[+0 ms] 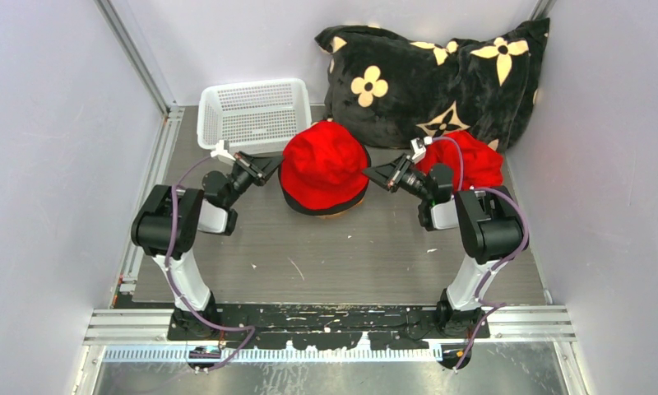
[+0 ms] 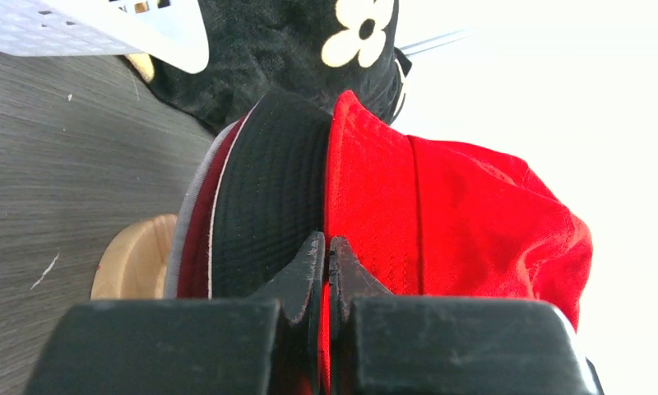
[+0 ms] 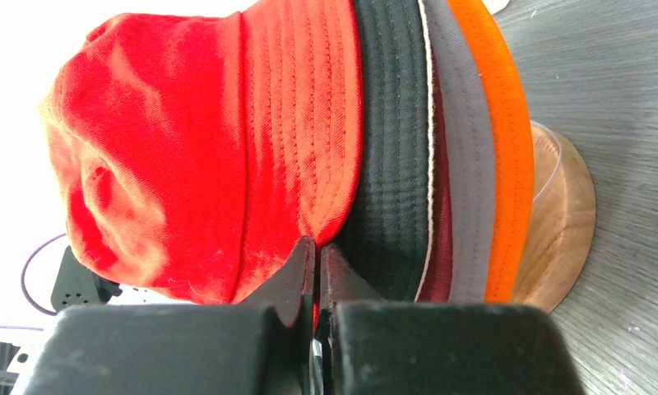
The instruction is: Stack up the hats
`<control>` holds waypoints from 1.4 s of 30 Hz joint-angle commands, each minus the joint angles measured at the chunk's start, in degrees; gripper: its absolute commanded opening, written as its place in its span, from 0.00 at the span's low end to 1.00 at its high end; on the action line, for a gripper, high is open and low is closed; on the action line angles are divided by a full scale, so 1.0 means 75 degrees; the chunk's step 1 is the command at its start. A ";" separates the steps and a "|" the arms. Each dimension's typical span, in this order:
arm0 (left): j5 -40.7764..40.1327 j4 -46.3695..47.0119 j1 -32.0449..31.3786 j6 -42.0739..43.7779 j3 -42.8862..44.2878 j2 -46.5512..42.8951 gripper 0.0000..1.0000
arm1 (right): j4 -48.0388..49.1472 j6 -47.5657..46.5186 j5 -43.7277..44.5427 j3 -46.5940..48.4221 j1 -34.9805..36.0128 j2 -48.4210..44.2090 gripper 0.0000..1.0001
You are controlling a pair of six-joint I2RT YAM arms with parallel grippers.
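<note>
A bright red hat tops the pile of hats on the wooden stand mid-table. The right wrist view shows the layers: bright red hat, black hat, dark red brim, grey hat, orange hat, then the wooden stand. My left gripper is shut on the red brim's left side, with red cloth between its jaws. My right gripper is shut on the brim's right side. Another red hat lies behind the right wrist.
A white mesh basket stands at the back left. The black cushion with cream flowers leans in the back right corner. Grey walls close in both sides, and a metal rail runs along the table's left edge.
</note>
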 commanded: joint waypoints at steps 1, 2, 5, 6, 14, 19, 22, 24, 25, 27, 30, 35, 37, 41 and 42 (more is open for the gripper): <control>-0.0093 0.0036 0.0246 0.0059 0.0404 0.0355 0.00 | -0.0221 -0.0319 -0.0032 -0.0209 -0.0035 -0.0187 0.01; -0.0069 0.0033 0.0247 0.0027 0.0475 0.0412 0.00 | -0.0214 -0.0321 -0.0026 -0.0214 -0.0011 -0.0187 0.01; -0.0046 0.0033 0.0248 -0.0007 0.0614 0.0519 0.00 | -0.0209 -0.0319 -0.0007 -0.0214 0.0028 -0.0167 0.01; -0.0051 0.0033 0.0248 -0.0008 0.0621 0.0550 0.00 | -0.0209 -0.0319 0.0001 -0.0220 0.0038 -0.0164 0.01; -0.0041 0.0033 0.0400 0.0005 0.0450 0.0630 0.00 | -0.0232 -0.0366 0.0027 -0.0223 0.0033 -0.0134 0.01; 0.0004 0.0033 0.0482 0.0015 0.0440 0.0665 0.00 | -0.0221 -0.0366 0.0030 -0.0189 0.0030 -0.0094 0.01; 0.0016 0.0033 0.0531 0.0017 0.0453 0.0728 0.00 | -0.0223 -0.0366 0.0038 -0.0204 0.0029 -0.0129 0.05; 0.0008 0.0033 0.0628 0.0005 0.0403 0.0747 0.03 | -0.0363 -0.0458 0.0070 -0.0235 0.0002 -0.0247 0.14; -0.0002 0.0033 0.0701 0.0004 0.0355 0.0728 0.06 | -0.0549 -0.0580 0.0103 -0.0249 -0.0030 -0.0347 0.22; -0.0055 0.0008 0.0891 0.0004 0.0207 0.0676 0.11 | -0.1037 -0.0897 0.0146 -0.0292 -0.0136 -0.0622 0.33; -0.0036 -0.0166 0.1227 0.0047 0.0038 0.0583 0.18 | -0.1844 -0.1423 0.0240 -0.0405 -0.0409 -0.1185 0.48; -0.0057 -0.0535 0.1592 0.0106 -0.0056 0.0467 0.24 | -0.3555 -0.2468 0.0467 -0.0387 -0.1085 -0.2401 0.71; -0.0142 -0.0836 0.1670 0.0189 -0.0004 0.0362 0.27 | -0.4458 -0.3106 0.0793 -0.0218 -0.1293 -0.2951 0.96; -0.0315 -0.1744 0.1738 0.0741 0.0280 -0.0092 0.54 | -0.6847 -0.4306 0.2330 0.0572 -0.1365 -0.3890 1.00; -0.0391 -0.2130 0.1743 0.0912 0.0376 -0.0313 0.67 | -0.7126 -0.4434 0.2842 0.0689 -0.1375 -0.4076 1.00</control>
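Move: At the red hat's two sides, the hands still pinch its brim. The red hat's middle lies about 11 cm to the right of the left hand, 2 cm back and a few centimetres above it, with the black hat just underneath; the white basket is roughly 15 cm ahead, 11 cm left and 14 cm lower. From the right hand, the red hat is some 10 cm left and 2 cm ahead; a red cloth lies about 30 cm right, 4 cm ahead and 13 cm lower. Holding the brim at both sides, the hands stay nearly still, the left easing only about 1 cm forward, then both open and part. The left hand swings some 9 cm left while sinking about 6 cm and drifting forward, tipping down and turning counter-clockwise, fingers half open. The right backs off about 9 cm to the right, dips, then rises, rolling and turning clockwise nearly 20 degrees, fingers going wide. ##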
